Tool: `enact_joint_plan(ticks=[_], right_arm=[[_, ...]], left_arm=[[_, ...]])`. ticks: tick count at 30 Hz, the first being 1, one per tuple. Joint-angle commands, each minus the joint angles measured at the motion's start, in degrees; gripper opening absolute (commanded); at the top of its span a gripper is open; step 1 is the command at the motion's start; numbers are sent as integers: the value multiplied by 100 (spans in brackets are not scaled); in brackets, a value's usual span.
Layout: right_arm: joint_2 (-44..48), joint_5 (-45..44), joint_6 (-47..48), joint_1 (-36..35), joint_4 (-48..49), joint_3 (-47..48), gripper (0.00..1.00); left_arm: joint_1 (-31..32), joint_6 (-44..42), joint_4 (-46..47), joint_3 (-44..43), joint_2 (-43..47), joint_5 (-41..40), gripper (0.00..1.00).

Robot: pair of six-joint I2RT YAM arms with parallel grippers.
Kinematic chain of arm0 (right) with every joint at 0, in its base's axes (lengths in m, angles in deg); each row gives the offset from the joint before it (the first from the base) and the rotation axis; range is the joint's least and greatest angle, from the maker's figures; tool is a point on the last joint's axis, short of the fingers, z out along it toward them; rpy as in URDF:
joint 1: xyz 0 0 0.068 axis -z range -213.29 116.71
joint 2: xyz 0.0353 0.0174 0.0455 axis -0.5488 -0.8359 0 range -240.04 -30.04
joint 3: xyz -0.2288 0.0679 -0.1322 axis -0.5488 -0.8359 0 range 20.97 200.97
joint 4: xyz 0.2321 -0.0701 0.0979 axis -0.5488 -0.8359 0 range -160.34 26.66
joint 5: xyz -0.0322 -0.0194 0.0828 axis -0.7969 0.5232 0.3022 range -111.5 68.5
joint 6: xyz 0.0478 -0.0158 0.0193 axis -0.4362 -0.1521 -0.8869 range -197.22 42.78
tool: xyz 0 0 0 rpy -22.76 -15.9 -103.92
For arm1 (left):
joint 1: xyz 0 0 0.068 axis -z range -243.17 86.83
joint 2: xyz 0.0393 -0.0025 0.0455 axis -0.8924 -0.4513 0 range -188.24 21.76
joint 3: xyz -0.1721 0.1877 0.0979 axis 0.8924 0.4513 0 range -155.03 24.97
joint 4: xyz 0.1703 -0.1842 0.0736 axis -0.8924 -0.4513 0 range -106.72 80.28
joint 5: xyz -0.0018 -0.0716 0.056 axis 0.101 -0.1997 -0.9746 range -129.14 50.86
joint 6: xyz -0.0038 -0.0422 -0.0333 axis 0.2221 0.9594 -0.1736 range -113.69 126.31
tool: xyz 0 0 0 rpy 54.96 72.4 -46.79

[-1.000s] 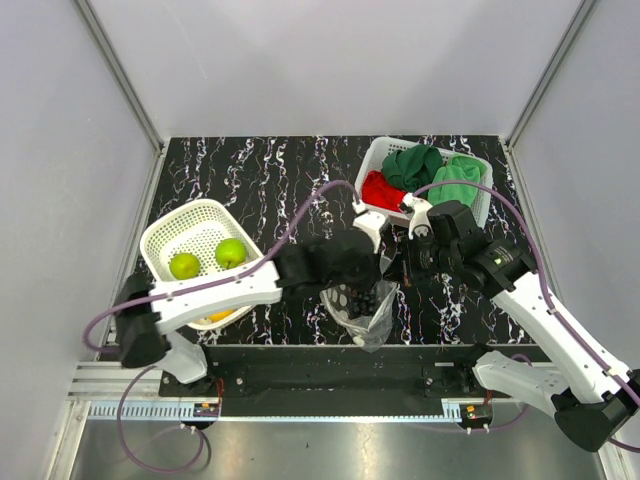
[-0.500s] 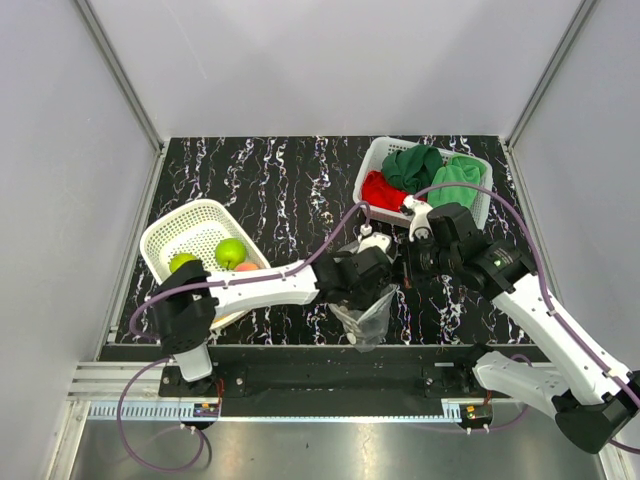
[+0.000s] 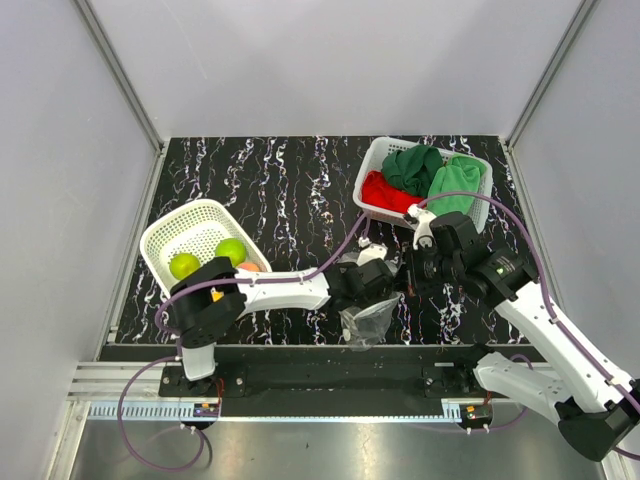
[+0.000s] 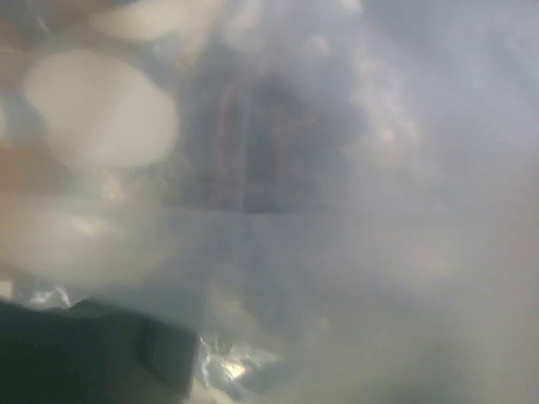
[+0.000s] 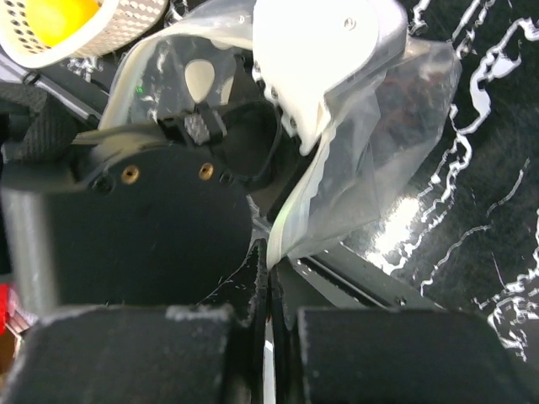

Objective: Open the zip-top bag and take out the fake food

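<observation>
The zip-top bag (image 3: 368, 318), clear with white dots, sags at the table's front middle. My right gripper (image 3: 410, 276) is shut on its zip strip (image 5: 290, 225), with the strip pinched between the fingers (image 5: 253, 286). My left gripper (image 3: 366, 290) reaches into the bag's mouth from the left. Its view is filled with blurred plastic (image 4: 337, 210), and only one dark finger (image 4: 84, 345) shows. Fake food lies in the left white basket (image 3: 175, 228): two green apples (image 3: 184, 265) (image 3: 231, 251) and a peach (image 3: 250, 267). A yellow fruit (image 5: 55, 17) shows in the right wrist view.
A second white basket (image 3: 372, 160) at the back right holds a red cloth (image 3: 383, 192) and green cloths (image 3: 415, 165). The left arm's forearm (image 3: 285, 290) stretches low across the front of the black marbled table (image 3: 290, 190). Grey walls close in on three sides.
The left arm has pushed its gripper down into the bag's mouth. The bag still sags about as low. The right gripper has kept its hold on the strip.
</observation>
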Motion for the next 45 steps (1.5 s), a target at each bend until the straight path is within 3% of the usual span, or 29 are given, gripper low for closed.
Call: enact_joint_plan(ticks=[1, 12, 19, 33, 38, 45], right_arm=[[177, 105, -86, -21, 136, 13, 0], [195, -562, -314, -21, 66, -102, 0], [212, -1003, -446, -21, 31, -137, 0], [-60, -1231, -490, -21, 75, -154, 0], [-165, -1415, -569, -21, 66, -41, 0], [-166, -2425, -762, -13, -320, 293, 0]], left_arm=[[-18, 132, 189, 111, -228, -361, 50], [17, -351, -3, 42, 1089, -177, 0], [78, -571, -198, -56, 2126, -186, 0], [176, -1538, 550, -582, 3252, 42, 0], [-44, -1696, -64, -1337, 3261, -168, 0], [-834, -1749, -1031, -1084, 4200, -730, 0]])
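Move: My left hand is down inside the bag with its fingers part open, and the black grapes are right at its fingertips, within a centimetre or two. The bag rim in my right fingers is some 15 cm higher and about 4 cm to the right. The white basket of fruit stands about 37 cm left and 5 cm farther out, the towel basket about 20 cm ahead and 8 cm right. From my right hand, the grapes lie about 15 cm below and 4 cm left. I shut my left fingers on the grapes down in the bag, then raise them steeply out through its mouth, about 30 cm, easing some 5 cm left mostly near the top while the wrist tips the fingers up towards ahead and right. My right hand keeps its pinch on the rim, easing a few centimetres forward, right and down and turning slightly clockwise. ##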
